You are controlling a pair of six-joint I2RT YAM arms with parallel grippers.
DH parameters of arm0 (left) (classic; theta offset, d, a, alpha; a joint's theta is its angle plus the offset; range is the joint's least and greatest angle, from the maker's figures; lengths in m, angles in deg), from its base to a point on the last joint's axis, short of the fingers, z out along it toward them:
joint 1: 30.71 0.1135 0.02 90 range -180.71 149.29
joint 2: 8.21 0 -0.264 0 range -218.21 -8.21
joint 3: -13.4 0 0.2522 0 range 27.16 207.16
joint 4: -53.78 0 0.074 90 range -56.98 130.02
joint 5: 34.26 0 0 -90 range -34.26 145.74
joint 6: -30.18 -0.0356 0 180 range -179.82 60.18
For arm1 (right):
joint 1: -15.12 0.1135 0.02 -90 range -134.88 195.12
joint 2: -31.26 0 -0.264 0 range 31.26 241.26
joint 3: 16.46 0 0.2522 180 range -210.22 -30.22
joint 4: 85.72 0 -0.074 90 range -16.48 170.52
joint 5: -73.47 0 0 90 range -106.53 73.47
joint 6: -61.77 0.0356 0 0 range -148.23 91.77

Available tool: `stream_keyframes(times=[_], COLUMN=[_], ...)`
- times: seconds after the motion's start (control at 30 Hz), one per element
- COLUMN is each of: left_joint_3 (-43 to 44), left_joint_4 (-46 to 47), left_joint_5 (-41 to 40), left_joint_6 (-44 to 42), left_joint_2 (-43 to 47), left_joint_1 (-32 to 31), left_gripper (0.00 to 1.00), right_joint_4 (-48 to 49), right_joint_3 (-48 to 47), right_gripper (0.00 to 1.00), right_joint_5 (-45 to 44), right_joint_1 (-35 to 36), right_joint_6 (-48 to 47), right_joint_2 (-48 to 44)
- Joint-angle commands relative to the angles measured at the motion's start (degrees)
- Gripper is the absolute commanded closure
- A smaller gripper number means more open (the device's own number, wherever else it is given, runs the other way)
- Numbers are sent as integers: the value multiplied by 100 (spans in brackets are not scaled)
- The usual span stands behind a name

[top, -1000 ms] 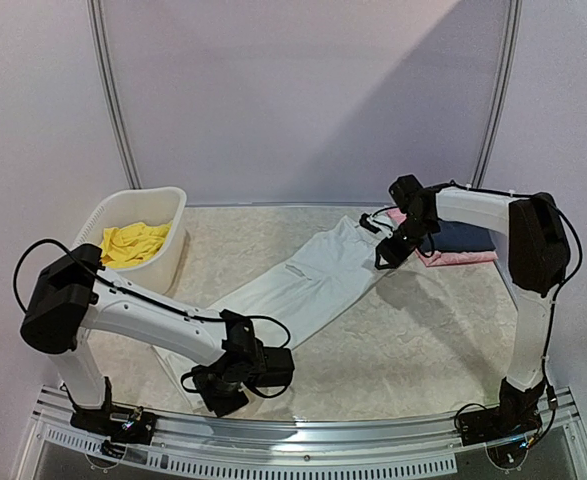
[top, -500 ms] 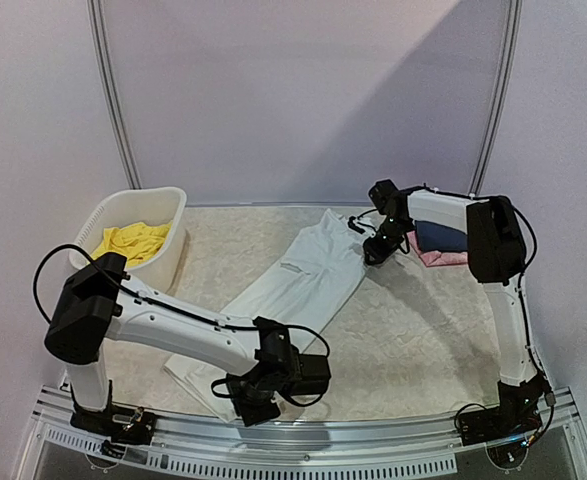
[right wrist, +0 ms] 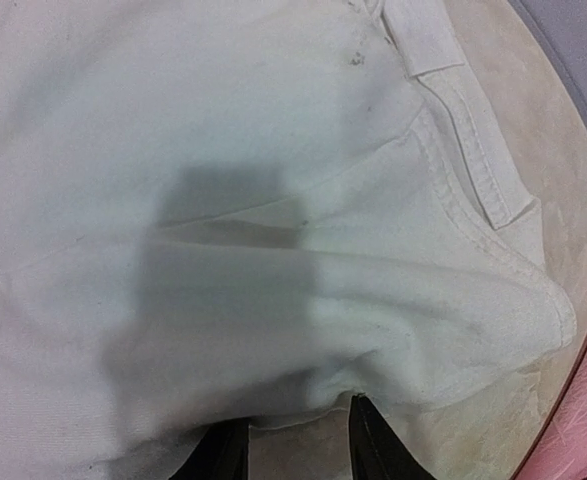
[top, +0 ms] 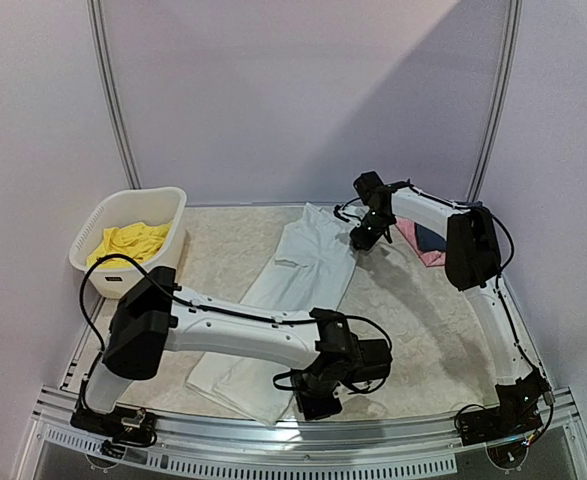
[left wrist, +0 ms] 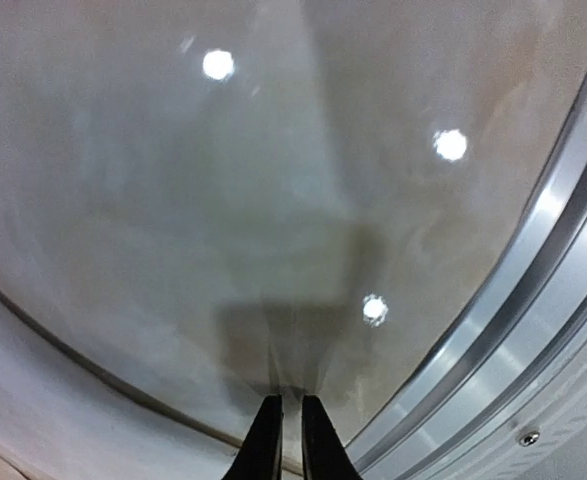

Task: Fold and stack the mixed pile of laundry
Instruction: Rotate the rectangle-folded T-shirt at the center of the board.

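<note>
A long white garment from the laundry pile lies slanting on the table, far end at the back middle, near end at the front left. Its seamed edge fills the right wrist view. My right gripper is at the far end's right edge, jaws apart, fingertips against the bunched hem with bare table between them. My left gripper hovers low at the table's front, just right of the garment's near end. Its jaws are almost together, and I see no cloth between them. Yellow cloth lies in the basket.
A white plastic basket stands at the back left. A folded pink and navy stack lies at the back right, close beside my right arm. The metal front rail runs just in front of the left gripper.
The left gripper swept right along the table's front, past the garment's near end. The right gripper moved left and back, and the garment's far end shifted left with it, so it lies steeper.
</note>
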Motion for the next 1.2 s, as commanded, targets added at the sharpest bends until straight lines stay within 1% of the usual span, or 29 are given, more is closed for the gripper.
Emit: stream_keyframes(times=[0.0,0.03,0.1,0.17,0.27,0.33,0.37,0.4,0.53,0.57,0.67,0.77,0.83,1.03,1.07,1.17], left_joint_3=[528,712,1111,1257,659,100,-197,-456,-1244,-1391,-1690,-1744,-1700,-1110,-1052,-1208], left_joint_4=[-45,-57,-226,-359,-295,-284,-284,-290,-311,-263,71,367,401,-146,-141,222], left_joint_5=[181,181,-12,-314,-586,-762,-845,-877,-1042,-1071,-932,-734,-747,-1348,-1297,-657], left_joint_6=[-391,-413,-511,-500,7,419,609,793,1460,1594,1806,1894,1992,2494,2528,2628], left_joint_2=[-373,-435,-543,-401,152,549,716,846,1088,1111,1115,1047,1016,1251,1287,1237], left_joint_1=[-114,-135,-222,-292,-117,41,104,147,191,192,201,202,196,88,52,13], left_gripper=[90,88,81,72,63,59,57,57,53,53,51,51,51,51,51,51], right_joint_4=[255,203,58,27,274,347,357,362,323,304,193,85,75,86,77,59], right_joint_3=[-94,-91,-18,326,1435,2063,2383,2674,3738,3947,4383,4648,4778,5009,5027,5065], right_gripper=[64,64,63,59,52,49,49,48,46,46,45,45,44,44,44,44], right_joint_5=[-26,30,151,252,275,270,271,473,769,878,1157,1231,1221,1142,1149,1171], right_joint_1=[2,-30,-83,-159,-271,-318,-337,-355,-460,-503,-640,-669,-677,-690,-696,-704], right_joint_6=[-267,-247,-127,-24,74,83,90,108,260,343,513,610,626,671,675,697], right_joint_2=[184,156,33,-377,-1276,-2055,-2298,-2616,-3707,-4022,-4542,-4951,-5145,-5534,-5565,-5654])
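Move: The T-shirt's near right corner lies about 6 cm to the left of the left hand, practically level with it front to back and 1 cm lower; the shirt's middle is some 26 cm ahead and 7 cm left. From the right hand, the shirt's far right edge is only about 2 cm ahead and 2 cm left, at fingertip height, while the navy and pink stack stands some 18 cm to the right and 2 cm farther out. The T-shirt's far right edge comes free of the right fingers, which open wider as that hand pulls back some 16 cm, up 15 and right about 9. Near the bottom end, the left hand first slides 4 cm farther right, spreading its fingers, then lifts and swings left, dips and rises again, easing back right to hover open over the near right corner, turned some 20 degrees counter-clockwise. ##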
